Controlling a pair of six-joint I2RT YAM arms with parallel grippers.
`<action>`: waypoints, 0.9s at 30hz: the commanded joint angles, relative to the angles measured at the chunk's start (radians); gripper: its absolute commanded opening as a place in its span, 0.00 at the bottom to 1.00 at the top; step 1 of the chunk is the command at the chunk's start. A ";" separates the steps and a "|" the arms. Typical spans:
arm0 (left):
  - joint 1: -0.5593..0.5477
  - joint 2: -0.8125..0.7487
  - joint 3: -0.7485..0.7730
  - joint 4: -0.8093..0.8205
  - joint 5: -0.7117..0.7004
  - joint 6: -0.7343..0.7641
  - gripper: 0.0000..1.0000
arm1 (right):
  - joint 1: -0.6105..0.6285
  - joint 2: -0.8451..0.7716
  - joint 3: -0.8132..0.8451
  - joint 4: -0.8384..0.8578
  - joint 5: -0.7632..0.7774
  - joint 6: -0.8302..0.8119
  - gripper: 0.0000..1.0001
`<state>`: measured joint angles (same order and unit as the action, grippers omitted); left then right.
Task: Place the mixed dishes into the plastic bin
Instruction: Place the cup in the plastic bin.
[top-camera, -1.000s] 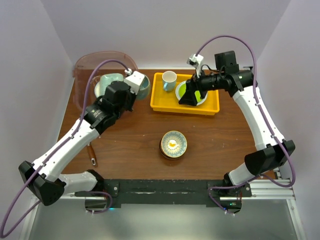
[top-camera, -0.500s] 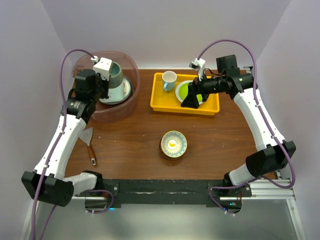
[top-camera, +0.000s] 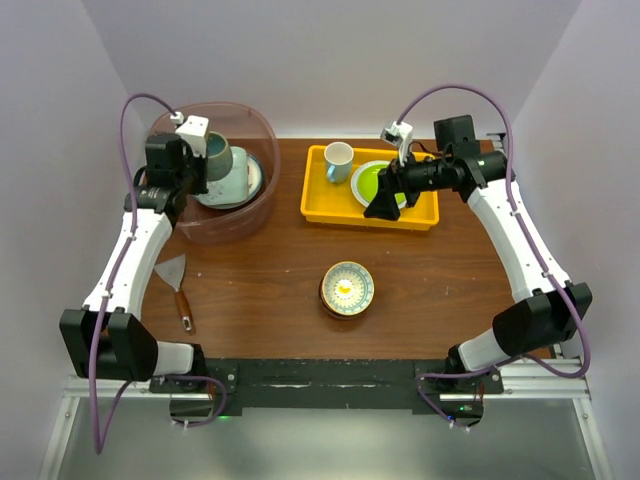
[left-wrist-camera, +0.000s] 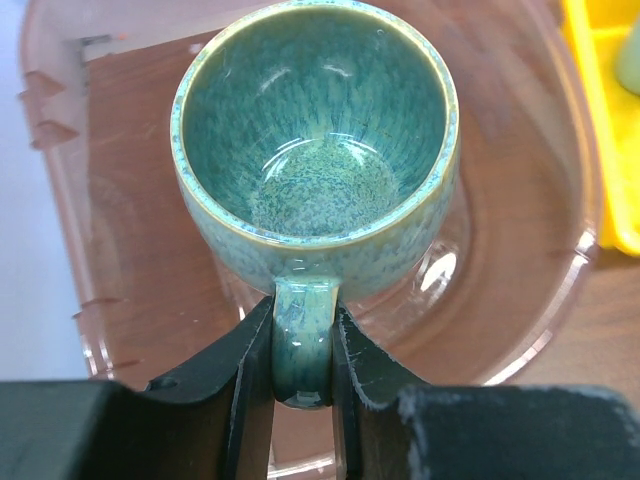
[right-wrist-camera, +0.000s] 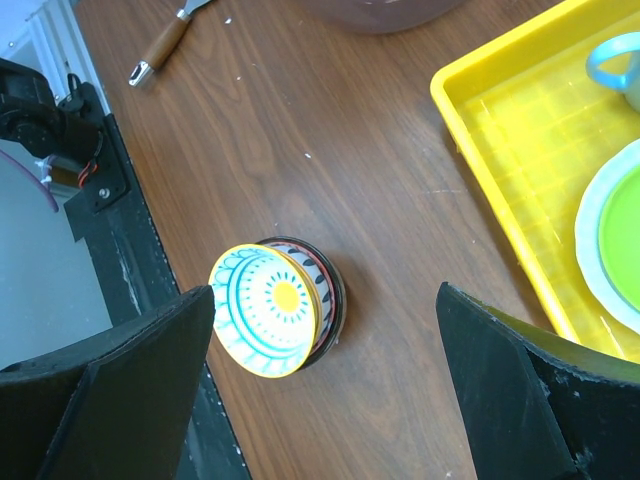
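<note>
My left gripper (top-camera: 197, 160) is shut on the handle of a teal mug (top-camera: 218, 157), holding it upright over the plastic bin (top-camera: 262, 200). In the left wrist view both fingers (left-wrist-camera: 250, 350) clamp the mug's handle (left-wrist-camera: 302, 345), and the mug (left-wrist-camera: 315, 150) hangs above the bin's floor (left-wrist-camera: 520, 250). Pale dishes (top-camera: 246, 180) lie in the bin under the mug. A stack of patterned bowls (top-camera: 347, 288) stands mid-table. My right gripper (top-camera: 379, 205) hovers open over the yellow tray, and its wrist view looks down on the bowls (right-wrist-camera: 275, 308) between its wide fingers (right-wrist-camera: 120, 380).
A yellow tray (top-camera: 320, 208) at the back centre holds a small white cup (top-camera: 338, 158) and a lime-green plate (top-camera: 372, 182). A spatula with a wooden handle (top-camera: 180, 295) lies on the table near the left arm. The bin sits in the back left corner against the walls.
My left arm has swung left and back with the mug, from beside the yellow tray to over the bin. The right gripper has shifted only slightly, staying open.
</note>
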<state>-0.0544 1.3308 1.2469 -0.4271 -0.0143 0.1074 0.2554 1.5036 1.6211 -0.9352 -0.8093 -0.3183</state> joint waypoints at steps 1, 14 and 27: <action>0.028 -0.004 0.031 0.264 -0.085 -0.060 0.00 | -0.005 -0.037 -0.006 0.036 -0.042 -0.007 0.96; 0.054 0.203 0.132 0.366 -0.046 -0.146 0.00 | -0.010 -0.054 -0.032 0.047 -0.041 -0.004 0.97; 0.054 0.418 0.246 0.461 -0.062 -0.169 0.00 | -0.016 -0.054 -0.049 0.050 -0.041 -0.005 0.96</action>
<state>-0.0067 1.7550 1.3952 -0.2089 -0.0593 -0.0418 0.2462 1.4796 1.5784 -0.9123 -0.8284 -0.3176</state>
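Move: The cup, already held by its handle in the left gripper, goes to the green tray on the plate stack in the plastic bin. That tray lies about 16 cm ahead of the left hand, 3 cm right and 20 cm below. The spatula lies roughly 12 cm back, 9 cm left and 23 cm down, and the yellow tray 18 cm ahead and 50 cm right, as low. From the right hand the green tray is some 27 cm ahead, 53 cm left and 24 cm lower. Bring the left gripper forward about 10 cm over the bin, slipping 2 to 3 cm left at the outset while turning some 10 degrees counter-clockwise. Once that turn is nearly done, let the hand sink about 8 cm as it keeps reaching forward, carrying the cup down towards the green tray, and ease off the descent at the end. Keep the fingers shut on the handle. ##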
